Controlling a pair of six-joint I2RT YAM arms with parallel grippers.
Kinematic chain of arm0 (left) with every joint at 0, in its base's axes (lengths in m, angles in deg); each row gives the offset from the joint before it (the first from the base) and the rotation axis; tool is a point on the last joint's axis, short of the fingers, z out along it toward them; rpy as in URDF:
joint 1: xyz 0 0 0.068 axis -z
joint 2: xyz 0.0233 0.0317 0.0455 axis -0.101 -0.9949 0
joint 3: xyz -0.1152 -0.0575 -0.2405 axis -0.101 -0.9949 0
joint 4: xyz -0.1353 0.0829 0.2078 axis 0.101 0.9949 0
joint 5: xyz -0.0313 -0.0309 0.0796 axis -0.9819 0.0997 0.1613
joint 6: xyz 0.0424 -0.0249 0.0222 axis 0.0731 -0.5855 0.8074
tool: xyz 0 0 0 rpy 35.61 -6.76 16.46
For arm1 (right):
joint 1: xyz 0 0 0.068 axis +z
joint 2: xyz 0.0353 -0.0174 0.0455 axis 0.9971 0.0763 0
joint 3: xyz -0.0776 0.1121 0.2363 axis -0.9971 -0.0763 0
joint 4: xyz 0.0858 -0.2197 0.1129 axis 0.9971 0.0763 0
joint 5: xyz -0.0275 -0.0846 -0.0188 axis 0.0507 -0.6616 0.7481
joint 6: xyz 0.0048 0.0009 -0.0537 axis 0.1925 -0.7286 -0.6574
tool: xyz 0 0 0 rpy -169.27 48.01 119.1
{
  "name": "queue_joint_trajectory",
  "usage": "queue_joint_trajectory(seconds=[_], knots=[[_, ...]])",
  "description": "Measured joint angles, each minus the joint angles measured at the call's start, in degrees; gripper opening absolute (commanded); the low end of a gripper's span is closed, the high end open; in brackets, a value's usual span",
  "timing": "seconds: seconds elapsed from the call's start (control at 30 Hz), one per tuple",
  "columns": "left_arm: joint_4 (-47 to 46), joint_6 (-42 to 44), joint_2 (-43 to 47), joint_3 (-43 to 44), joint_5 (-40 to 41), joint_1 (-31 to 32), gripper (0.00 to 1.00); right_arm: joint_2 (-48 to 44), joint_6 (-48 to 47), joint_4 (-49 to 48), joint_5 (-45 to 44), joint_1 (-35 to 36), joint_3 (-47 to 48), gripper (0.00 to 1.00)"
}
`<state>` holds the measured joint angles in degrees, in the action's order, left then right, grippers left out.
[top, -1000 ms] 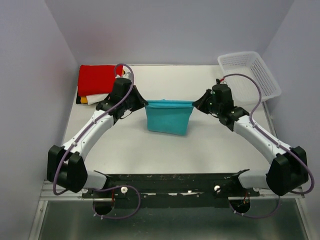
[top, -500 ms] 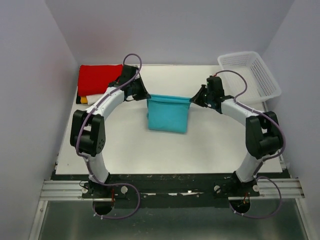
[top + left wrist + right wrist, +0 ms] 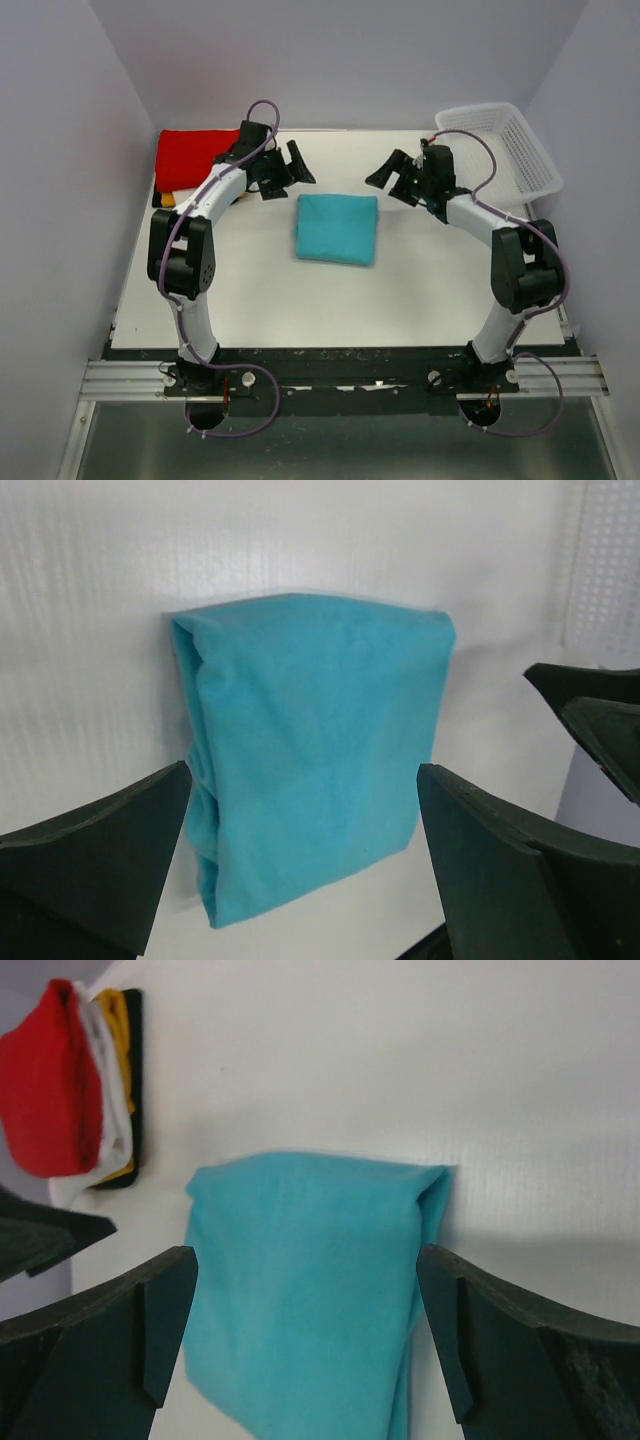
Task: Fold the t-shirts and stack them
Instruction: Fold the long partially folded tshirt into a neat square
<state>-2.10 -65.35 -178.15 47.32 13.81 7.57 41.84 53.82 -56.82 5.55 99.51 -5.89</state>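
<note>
The turquoise t-shirt [image 3: 337, 228] lies folded into a rectangle on the white table, near the middle. My left gripper [image 3: 287, 172] hovers open just beyond its far left corner, touching nothing. Off the far right corner my right gripper [image 3: 392, 178] is open too, and empty. In the left wrist view the turquoise t-shirt [image 3: 310, 750] shows between the spread fingers [image 3: 100, 865]; in the right wrist view the turquoise t-shirt [image 3: 300, 1290] does as well. A stack of folded t-shirts [image 3: 195, 160], red on top, sits at the far left corner; the stack [image 3: 70, 1085] shows red, white, yellow-orange and black layers.
A white mesh basket [image 3: 500, 145] stands at the far right corner of the table [image 3: 250, 290]. Purple-grey walls close in the left, right and back sides. Both arm bases sit on the black rail at the near edge.
Both grippers held the turquoise shirt's far edge, carried it away from the bases, then opened and let go. The shirt now lies flat, folded; the grippers have moved just beyond it.
</note>
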Motion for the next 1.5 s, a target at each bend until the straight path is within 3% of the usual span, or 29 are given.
queue_joint_trajectory(seconds=[0.23,0.37,0.6,0.77,0.93,1.07,1.3,1.5], knots=[[-6.4,-1.5,2.6,-4.5,-8.4,3.3,0.98,-4.0,6.5,-14.0,13.5,4.3,-12.6,1.00],[-12.5,-3.0,2.9,-13.5,-11.6,6.1,0.99,-3.4,10.3,-20.5,18.7,7.6,-20.1,1.00],[-21.2,-5.8,4.1,-27.5,-15.2,7.8,0.99,-4.3,12.6,-26.6,20.7,7.5,-30.2,1.00],[-30.2,-7.5,12.5,-41.3,-15.3,9.8,0.99,-10.7,13.2,-27.8,20.1,8.5,-38.1,1.00],[-35.4,-9.0,22.5,-53.8,-13.9,13.9,0.99,-20.8,13.6,-22.7,16.8,13.1,-45.0,1.00],[-32.0,-9.1,31.3,-59.6,-10.6,17.0,0.99,-32.7,12.9,-11.6,12.5,17.4,-47.4,1.00],[-18.9,-9.0,51.1,-63.1,1.0,18.6,0.99,-55.4,11.9,2.4,-3.7,17.8,-46.1,1.00],[-14.3,-9.2,55.2,-63.4,10.3,15.2,0.99,-64.3,12.1,5.8,-15.1,17.8,-47.7,1.00]])
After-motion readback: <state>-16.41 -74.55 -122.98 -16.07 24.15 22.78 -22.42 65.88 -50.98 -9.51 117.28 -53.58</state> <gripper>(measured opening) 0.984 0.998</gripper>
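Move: The folded t-shirt lies flat between the two open hands: its middle is about 11 cm back, 10 cm to the right and 9 cm below the left hand. From the right hand it is some 12 cm back, 12 cm to the left and 8 cm below. The stack of folded shirts stands about 28 cm left of the left hand and 4 cm farther out; the white basket is roughly 33 cm right of the right hand and 8 cm farther out. Both hands, fingers staying wide open, swing inward over the t-shirt by some 7 to 9 cm, toeing in about 20 degrees while sinking 6 to 7 cm, then sweep level straight back towards the base, dragging the cloth along under the fingers, to about 27 cm behind where they started. At the end of the pull they rise and part, backing out to the shirt's two sides and undoing the inward turn, the right hand climbing clearly higher than the left. ##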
